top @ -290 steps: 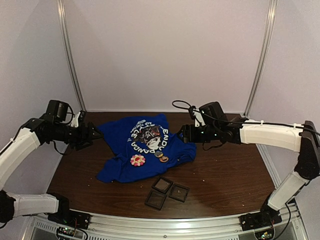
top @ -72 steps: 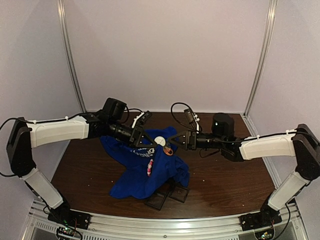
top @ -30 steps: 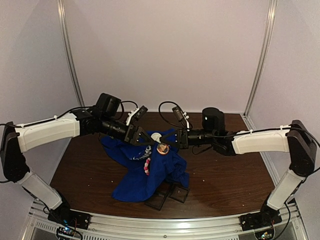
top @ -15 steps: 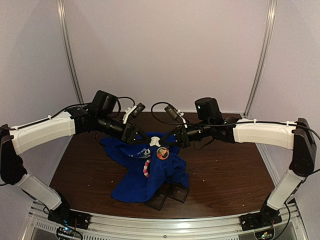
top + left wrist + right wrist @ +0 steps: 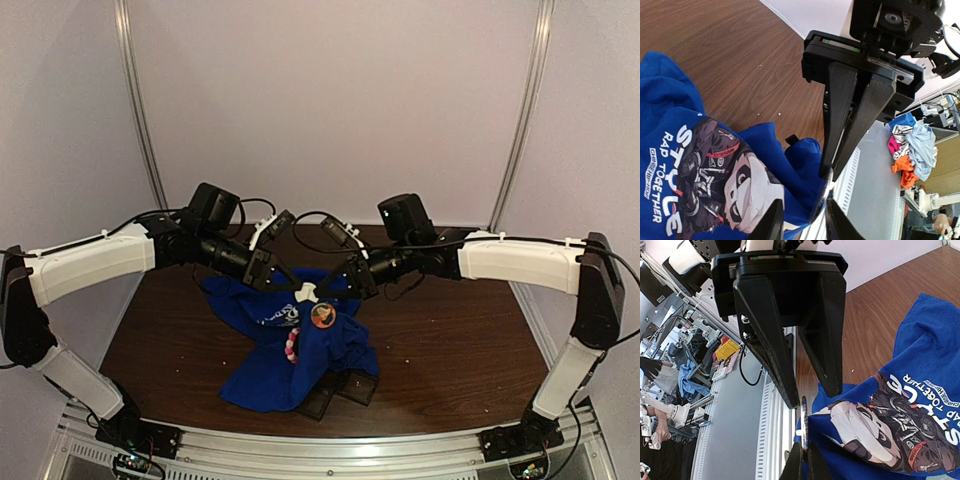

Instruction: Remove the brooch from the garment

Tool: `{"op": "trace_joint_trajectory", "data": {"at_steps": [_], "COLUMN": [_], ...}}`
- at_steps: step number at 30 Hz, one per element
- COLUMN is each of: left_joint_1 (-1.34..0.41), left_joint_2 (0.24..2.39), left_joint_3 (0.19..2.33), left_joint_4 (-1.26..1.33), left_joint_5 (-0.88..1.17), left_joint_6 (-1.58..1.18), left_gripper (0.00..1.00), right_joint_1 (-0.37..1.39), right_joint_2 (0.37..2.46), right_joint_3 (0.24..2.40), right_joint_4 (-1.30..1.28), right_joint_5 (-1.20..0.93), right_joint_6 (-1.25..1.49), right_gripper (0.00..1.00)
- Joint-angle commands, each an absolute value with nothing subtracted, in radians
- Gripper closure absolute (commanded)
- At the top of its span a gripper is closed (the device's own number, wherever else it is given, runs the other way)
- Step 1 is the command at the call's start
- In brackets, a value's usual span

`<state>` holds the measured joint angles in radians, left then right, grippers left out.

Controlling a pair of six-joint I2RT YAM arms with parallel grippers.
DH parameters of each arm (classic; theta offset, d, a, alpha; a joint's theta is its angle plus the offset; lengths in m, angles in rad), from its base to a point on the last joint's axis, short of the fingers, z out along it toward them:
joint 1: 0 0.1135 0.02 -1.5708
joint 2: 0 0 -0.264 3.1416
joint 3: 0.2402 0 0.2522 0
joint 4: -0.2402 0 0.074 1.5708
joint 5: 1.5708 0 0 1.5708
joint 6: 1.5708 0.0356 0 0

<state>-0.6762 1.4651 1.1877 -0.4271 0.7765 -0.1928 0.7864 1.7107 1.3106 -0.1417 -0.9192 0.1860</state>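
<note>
The blue garment (image 5: 290, 350) hangs bunched above the table, lifted at its top between both arms. A round orange-and-dark brooch (image 5: 322, 315) is pinned near that top. In the right wrist view the brooch (image 5: 803, 420) stands edge-on, and my right gripper (image 5: 804, 460) is shut on its rim. My left gripper (image 5: 802, 222) faces it from the other side. Its jaws are narrow but still apart, with shirt fabric and the brooch (image 5: 821, 197) between the fingertips. From above, the left gripper (image 5: 296, 286) and right gripper (image 5: 341, 287) nearly meet.
A pink-and-white flower pin (image 5: 291, 345) hangs lower on the shirt. Small black square trays (image 5: 352, 388) lie on the wooden table (image 5: 450, 340), partly under the shirt's hem. Metal frame posts (image 5: 135, 110) rise at both back corners.
The left jaws have narrowed markedly around the fabric by the brooch. The right gripper stayed shut on the brooch. Both wrists shifted a little and the brooch hangs slightly lower.
</note>
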Motion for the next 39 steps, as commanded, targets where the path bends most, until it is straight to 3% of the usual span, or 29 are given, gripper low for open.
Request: {"op": "trace_joint_trajectory", "data": {"at_steps": [1, 16, 21, 23, 25, 33, 39], "left_joint_1": [-0.681, -0.696, -0.703, -0.702, -0.702, -0.702, -0.701], "left_joint_2": [1.474, 1.501, 1.508, 1.507, 1.504, 1.412, 1.353], "left_joint_3": [1.204, 1.213, 1.216, 1.215, 1.210, 1.131, 1.095], "left_joint_4": [-0.394, -0.428, -0.422, -0.421, -0.407, -0.243, -0.167], "left_joint_5": [0.840, 0.840, 0.845, 0.850, 0.853, 0.857, 0.867], "left_joint_6": [-0.181, -0.155, -0.160, -0.162, -0.170, -0.265, -0.305], "left_gripper": [0.77, 0.76, 0.97, 1.00, 1.00, 1.00, 1.00], "right_joint_1": [0.795, 0.795, 0.795, 0.796, 0.795, 0.795, 0.815], "right_joint_2": [1.724, 1.732, 1.730, 1.722, 1.706, 1.571, 1.531], "right_joint_3": [1.350, 1.349, 1.343, 1.330, 1.305, 1.080, 0.922], "right_joint_4": [-0.173, -0.155, -0.142, -0.122, -0.090, 0.263, 0.553], "right_joint_5": [-0.949, -0.957, -0.951, -0.936, -0.911, -0.780, -0.731], "right_joint_6": [0.157, 0.164, 0.168, 0.181, 0.198, 0.394, 0.554], "right_gripper": [1.00, 1.00, 1.00, 1.00, 0.92, 0.31, 0.15]}}
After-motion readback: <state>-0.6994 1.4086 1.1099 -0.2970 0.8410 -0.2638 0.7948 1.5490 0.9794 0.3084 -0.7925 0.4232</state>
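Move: The white brooch is gripped in the right fingertips, its middle about 2 cm to that hand's left. The left hand's slightly parted fingers straddle its near rim, so its middle lies about 2 cm to the left hand's right. From the left hand the orange brooch hangs roughly 4 cm right, 3 cm back and 4 cm lower. The flower brooch is about 1 cm left, 8 cm back and 10 cm below. Easing back about 1.5 cm and 1 cm to its right, the left hand shuts its fingers and pinches the white brooch, which the right hand holds still. The right fingers then open wide and let go, withdrawing some 2 cm to the right with a roughly 10 degree clockwise turn, while the left hand lifts about 2 cm, keeping the brooch pinched. ##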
